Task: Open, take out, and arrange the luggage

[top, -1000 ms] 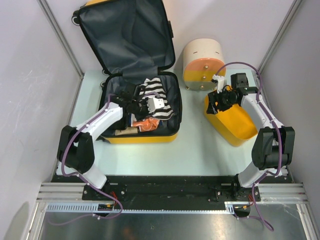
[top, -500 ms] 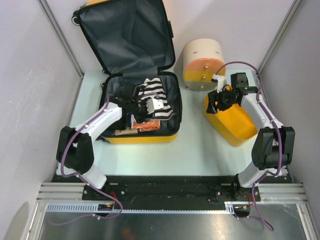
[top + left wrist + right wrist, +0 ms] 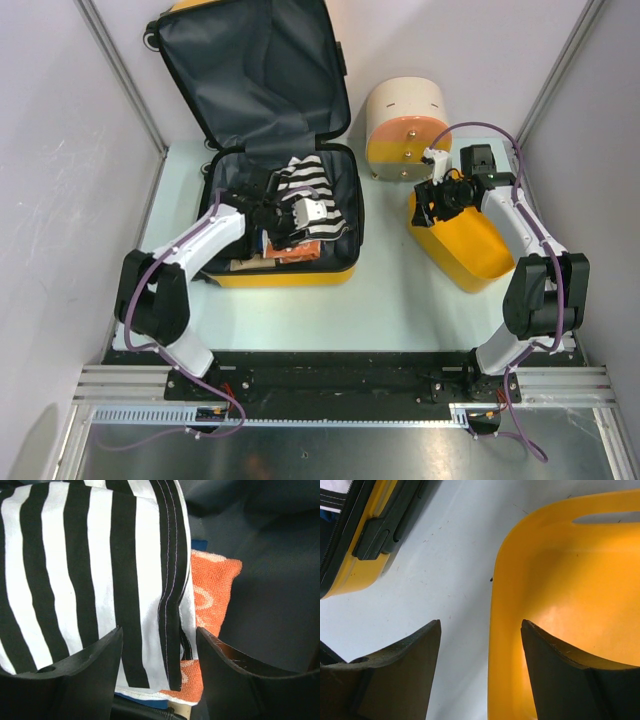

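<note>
The yellow luggage [image 3: 290, 277] lies open at the back left, its dark-lined lid [image 3: 250, 70] propped up. Inside lie a black-and-white striped cloth [image 3: 312, 178] and an orange towel [image 3: 297, 254]. My left gripper [image 3: 287, 216] hovers inside the case. In the left wrist view it [image 3: 160, 642] is open just above the edge of the striped cloth [image 3: 75, 555], where it overlaps the orange towel [image 3: 214, 585]. My right gripper [image 3: 433, 200] is open, its fingers straddling the rim of the yellow basket [image 3: 580, 580] without closing on it.
The yellow basket [image 3: 470, 250] lies tilted at the right. A cream-and-pink drum-shaped box [image 3: 405, 125] stands behind it. The luggage's side handle [image 3: 375, 537] shows at the right wrist view's upper left. Walls and frame posts close in both sides.
My left jaws have widened and shifted slightly left over the clothes. The right arm and the basket have not moved.
</note>
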Controlling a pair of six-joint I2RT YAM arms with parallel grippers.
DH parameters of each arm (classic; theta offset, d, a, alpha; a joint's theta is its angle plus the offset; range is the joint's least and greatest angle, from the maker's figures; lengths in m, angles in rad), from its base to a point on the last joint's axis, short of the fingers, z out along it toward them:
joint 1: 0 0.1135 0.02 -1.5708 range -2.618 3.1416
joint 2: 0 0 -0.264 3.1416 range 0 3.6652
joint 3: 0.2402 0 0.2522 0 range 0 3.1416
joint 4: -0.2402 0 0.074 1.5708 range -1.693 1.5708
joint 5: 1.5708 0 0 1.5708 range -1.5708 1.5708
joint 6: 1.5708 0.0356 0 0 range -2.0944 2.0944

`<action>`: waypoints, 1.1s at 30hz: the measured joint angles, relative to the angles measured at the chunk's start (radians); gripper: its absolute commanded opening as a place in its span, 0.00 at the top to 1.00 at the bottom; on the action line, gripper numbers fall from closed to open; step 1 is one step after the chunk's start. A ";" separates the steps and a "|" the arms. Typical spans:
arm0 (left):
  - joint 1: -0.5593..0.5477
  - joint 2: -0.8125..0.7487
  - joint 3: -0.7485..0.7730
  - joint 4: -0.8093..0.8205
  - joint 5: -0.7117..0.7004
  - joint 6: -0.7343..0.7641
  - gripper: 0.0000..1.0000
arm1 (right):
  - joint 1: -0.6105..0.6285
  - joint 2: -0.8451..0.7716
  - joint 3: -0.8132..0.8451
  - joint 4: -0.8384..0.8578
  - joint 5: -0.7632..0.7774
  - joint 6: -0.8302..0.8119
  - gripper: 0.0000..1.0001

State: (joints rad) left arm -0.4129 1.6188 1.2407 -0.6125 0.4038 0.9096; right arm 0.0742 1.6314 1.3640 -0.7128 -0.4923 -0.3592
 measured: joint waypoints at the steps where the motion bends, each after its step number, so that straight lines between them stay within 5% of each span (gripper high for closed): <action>1: 0.000 0.005 0.000 0.000 0.000 0.000 0.35 | 0.000 0.001 0.000 0.000 0.000 0.000 0.30; 9: 0.000 0.040 0.001 -0.001 -0.010 0.000 0.57 | -0.016 0.010 0.000 0.000 -0.005 0.011 0.30; 16: 0.000 0.040 0.007 -0.002 -0.007 -0.002 1.00 | -0.022 0.013 0.002 0.000 -0.005 0.011 0.30; 33: 0.000 -0.099 0.007 -0.027 0.021 -0.011 1.00 | -0.025 0.013 0.003 0.001 -0.006 0.011 0.30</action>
State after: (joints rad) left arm -0.4126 1.5196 1.2476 -0.6392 0.4244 0.8986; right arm 0.0490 1.6440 1.3666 -0.7120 -0.4984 -0.3477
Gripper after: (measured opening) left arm 0.011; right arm 0.701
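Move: Just under the left fingers, some 2 cm down, is the near hem of the striped shirt; the shirt's middle lies about 8 cm ahead, 4 cm to the right and 3 cm down. The orange towel peeks out roughly 3 cm back and 1 cm to the right, 4 cm below, with the beige strip 6 cm back and 7 cm left at like depth. From the right hand, the shirt's middle is about 23 cm left, 3 cm ahead and 6 cm lower. Sinking about 1.5 cm onto the striped shirt inside the open suitcase, the left hand shuts its well-opened fingers completely, pinching the cloth at the near hem. It then rises roughly 5 cm straight up from its lowest point, speeding up as it goes, with hardly any turn of the wrist. ##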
